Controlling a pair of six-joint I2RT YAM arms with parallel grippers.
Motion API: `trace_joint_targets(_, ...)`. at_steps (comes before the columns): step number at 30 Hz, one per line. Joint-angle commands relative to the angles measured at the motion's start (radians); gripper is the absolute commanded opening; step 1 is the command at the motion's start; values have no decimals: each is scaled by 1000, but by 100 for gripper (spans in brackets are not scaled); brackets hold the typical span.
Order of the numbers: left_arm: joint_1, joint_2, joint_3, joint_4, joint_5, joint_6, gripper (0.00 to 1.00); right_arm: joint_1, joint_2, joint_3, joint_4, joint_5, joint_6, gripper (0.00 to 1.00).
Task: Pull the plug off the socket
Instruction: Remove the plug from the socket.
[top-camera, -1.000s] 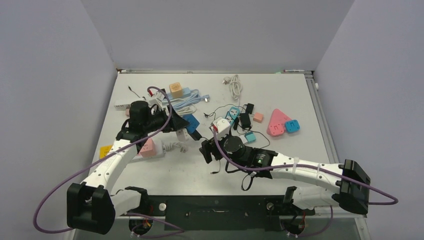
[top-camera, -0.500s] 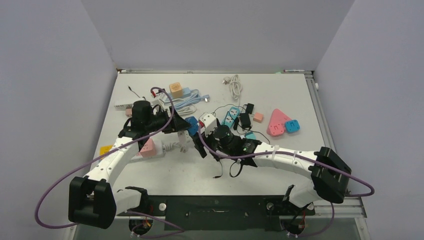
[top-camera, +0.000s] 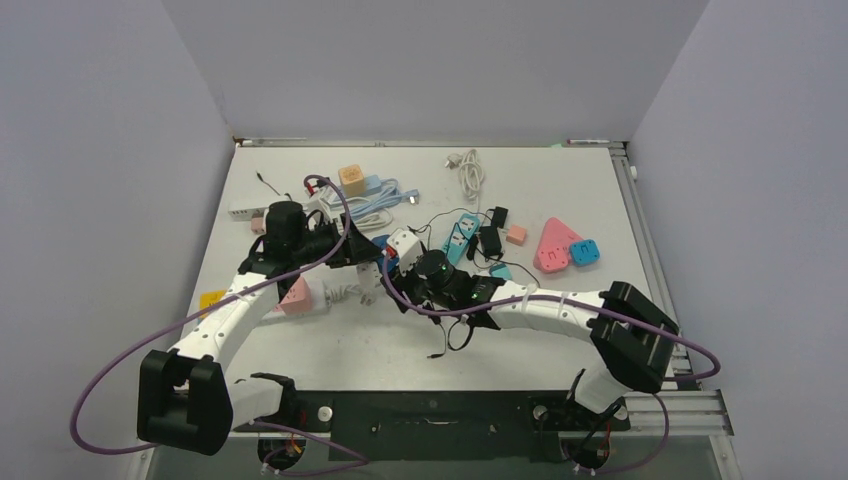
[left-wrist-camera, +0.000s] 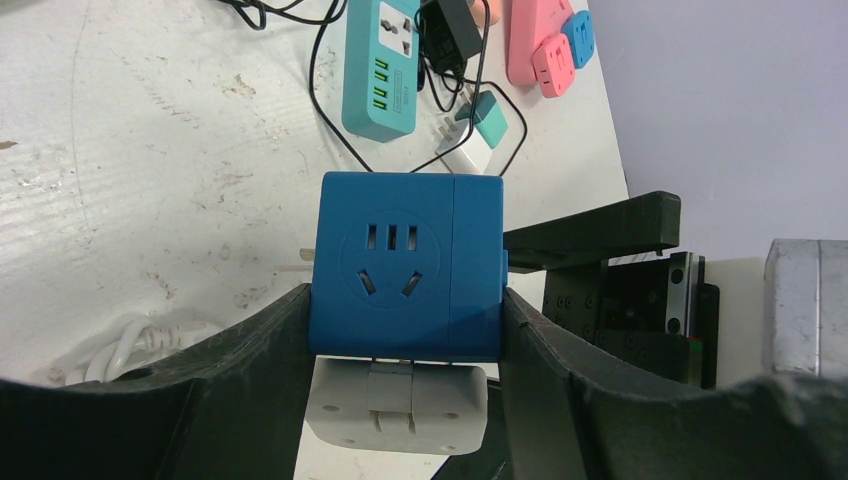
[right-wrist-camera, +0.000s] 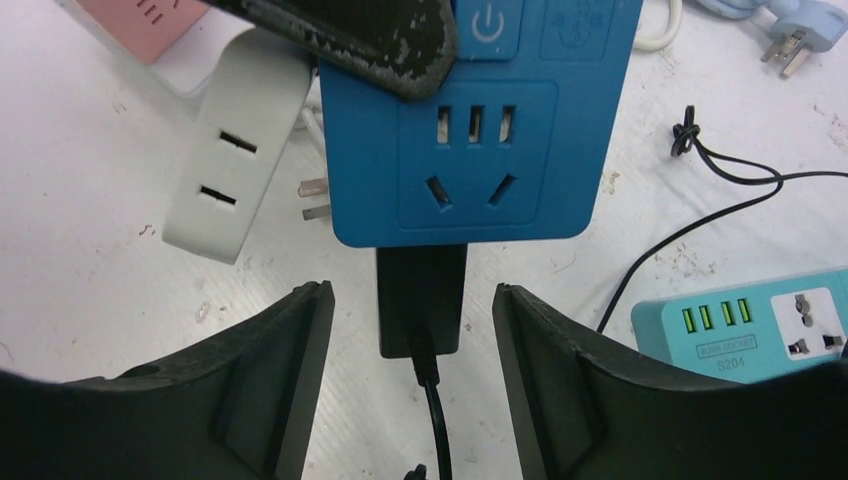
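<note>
A blue cube socket (left-wrist-camera: 405, 265) is clamped between the fingers of my left gripper (left-wrist-camera: 405, 340), held well above the table; it also shows in the top view (top-camera: 380, 242). A white adapter (left-wrist-camera: 395, 400) hangs from its underside. In the right wrist view a black plug (right-wrist-camera: 420, 300) with a black cable sits in the near side of the blue socket (right-wrist-camera: 470, 150). My right gripper (right-wrist-camera: 410, 295) is open, one finger on each side of the black plug, not touching it. A left finger (right-wrist-camera: 350, 25) crosses the socket's top.
A teal power strip (right-wrist-camera: 740, 325) lies just right of the socket with black cables around it. A pink socket (top-camera: 294, 294), an orange cube (top-camera: 351, 178), coiled white and blue cables and a pink triangular socket (top-camera: 553, 243) lie on the table.
My right arm has swung left and forward to the blue socket, and its open fingers now straddle the black plug. The left gripper has kept hold of the socket, shifting slightly.
</note>
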Motion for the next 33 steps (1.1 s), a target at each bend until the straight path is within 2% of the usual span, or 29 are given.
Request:
trace_joint_targets(1, -4, -3, 61, 60, 40, -10, 0, -6, 8, 23, 107, -10, -17, 59)
trace_joint_targets(7, -5, -1, 64, 58, 42, -10, 0, -11, 31, 22, 149, -20, -18, 52)
trace_joint_targets(13, -4, 2, 63, 58, 44, -11, 0, -13, 44, 23, 160, -23, -9, 27)
trace_joint_targets(21, -4, -9, 61, 60, 27, -12, 0, -8, 25, 17, 154, 49, 53, 7)
trace_joint_targets(29, -4, -10, 59, 59, 24, -13, 0, 11, 27, 16, 140, 145, 160, 5)
trace_joint_targets(33, -4, -12, 59, 59, 25, -12, 0, 30, 8, -1, 156, 153, 162, 5)
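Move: Just past the right hand's open fingertips, about 1 cm ahead and 2 cm left, the black plug sticks out of the blue socket. The socket's middle is some 3 cm ahead, 4 cm left and 3 cm above the right hand. The white adapter on the socket lies roughly 2 cm ahead and 6 cm left, the teal strip about 11 cm ahead, 14 cm right and 9 cm lower. From the left hand, the plug is about 1 cm back, 4 cm right and 3 cm below. Easing left and forward by about 2 cm with a slight rise, the right hand brings its open fingers around the black plug, then closes and pinches the plug's body from both sides. Keeping that grip, it stays nearly in place and turns its wrist some 5 to 10 degrees, partly clockwise. The left hand holds the blue socket still in its fingers. ##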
